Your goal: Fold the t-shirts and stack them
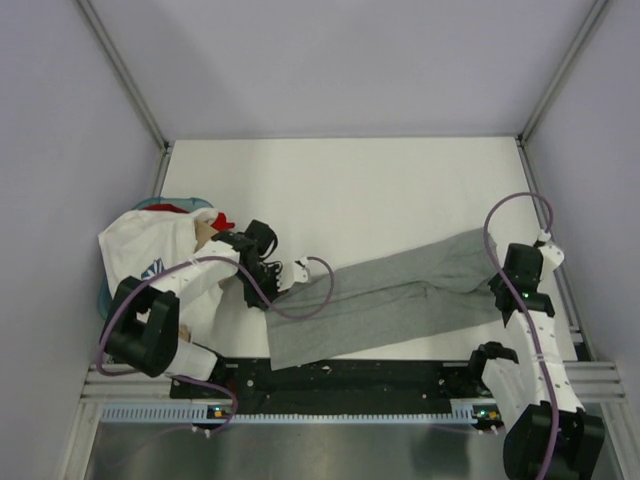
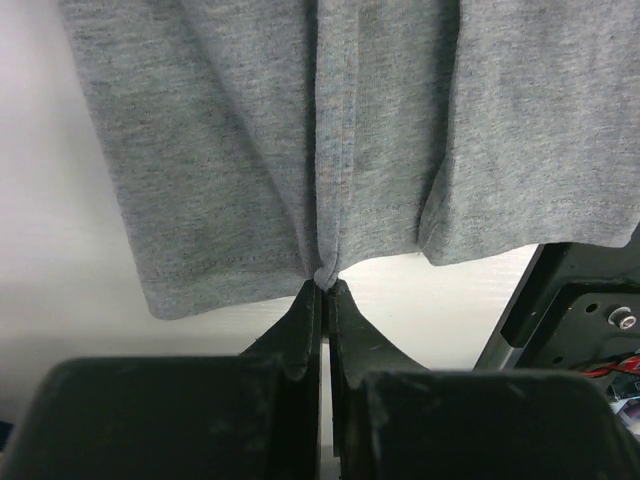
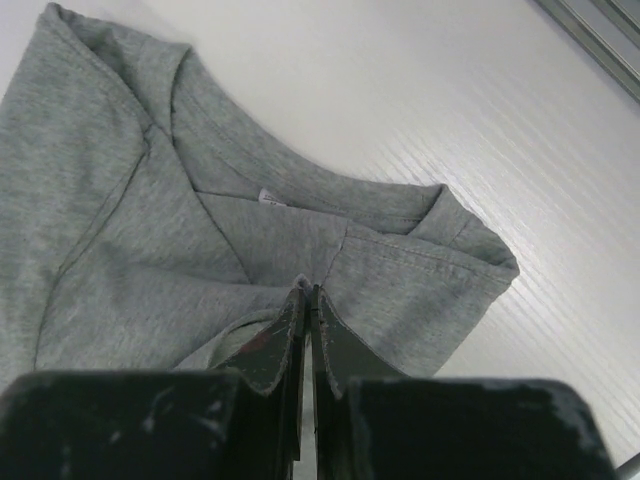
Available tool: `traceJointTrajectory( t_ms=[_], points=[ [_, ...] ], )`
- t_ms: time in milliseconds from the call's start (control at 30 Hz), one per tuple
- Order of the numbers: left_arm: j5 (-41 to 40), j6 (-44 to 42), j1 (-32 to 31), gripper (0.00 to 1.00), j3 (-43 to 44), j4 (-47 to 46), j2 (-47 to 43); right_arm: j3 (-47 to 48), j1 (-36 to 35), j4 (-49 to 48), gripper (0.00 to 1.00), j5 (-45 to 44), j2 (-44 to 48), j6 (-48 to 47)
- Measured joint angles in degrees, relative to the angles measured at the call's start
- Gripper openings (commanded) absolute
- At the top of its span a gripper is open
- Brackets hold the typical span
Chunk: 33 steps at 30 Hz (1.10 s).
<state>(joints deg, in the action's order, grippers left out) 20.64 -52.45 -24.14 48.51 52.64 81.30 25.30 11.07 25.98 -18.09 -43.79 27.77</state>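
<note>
A heather-grey t-shirt (image 1: 390,295) lies stretched in a long band across the white table, folded lengthwise. My left gripper (image 1: 300,272) is at its left end, jaws shut on a pinch of the hem (image 2: 325,278), and the grey cloth (image 2: 250,150) fans away from it. My right gripper (image 1: 497,285) is at the right end, shut on the cloth near the collar and sleeve (image 3: 400,270). Other t-shirts sit in a heap at the far left: a white printed one (image 1: 150,250) on top, with bits of red (image 1: 222,222) and tan (image 1: 203,236) showing.
The table's back half (image 1: 340,180) is bare white surface. Grey walls and metal rails (image 1: 540,90) close in both sides. A black mounting rail (image 1: 340,375) with the arm bases runs along the near edge, close to the grey shirt's lower corner.
</note>
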Motion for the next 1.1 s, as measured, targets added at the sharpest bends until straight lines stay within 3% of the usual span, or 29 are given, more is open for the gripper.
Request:
traceJointTrajectory(
  t_ms=[433,533,633,733,967,1100],
  points=[
    [-1.9,0.1,-0.4,0.0,-0.1,-1.5,2.9,-3.6,0.3,-4.3,0.0,-4.2,-0.2,4.3],
    [-2.3,0.4,-0.4,0.12,0.3,-1.7,3.3,-3.6,0.3,-4.5,0.0,-4.4,0.0,4.3],
    [-2.7,1.1,-0.4,0.43,1.2,-2.0,3.9,-3.6,0.3,-5.0,0.0,-4.3,0.0,4.2],
    [-3.6,1.5,-0.4,0.58,2.3,-2.1,4.0,-3.6,0.3,-5.8,0.0,-3.3,0.0,4.0],
    [-2.8,4.9,-1.1,0.59,11.3,-1.7,4.0,-0.7,0.3,-11.4,0.0,7.8,-4.1,3.8],
    [-2.5,7.6,-7.1,0.54,21.1,-4.3,4.1,4.3,0.3,-14.5,0.0,15.0,-12.9,3.0]
  ],
)
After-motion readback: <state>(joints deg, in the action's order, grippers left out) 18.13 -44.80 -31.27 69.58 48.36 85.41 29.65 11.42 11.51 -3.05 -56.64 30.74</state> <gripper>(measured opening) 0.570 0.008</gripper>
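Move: The left hand pinches the folded-over hem at the t-shirt's left end; the place to lay it is straight below, about 1 cm. From this hand the shirt's far left corner is some 6 cm ahead and its near left corner about 10 cm back, both level sideways. The right hand holds cloth at the other end, with the shirt's far right corner roughly 10 cm ahead, 2 cm left and 5 cm down. Left opens, freeing the hem, and rises forward-right about 15 cm; right, still pinching, carries cloth forward-left 8 cm. ##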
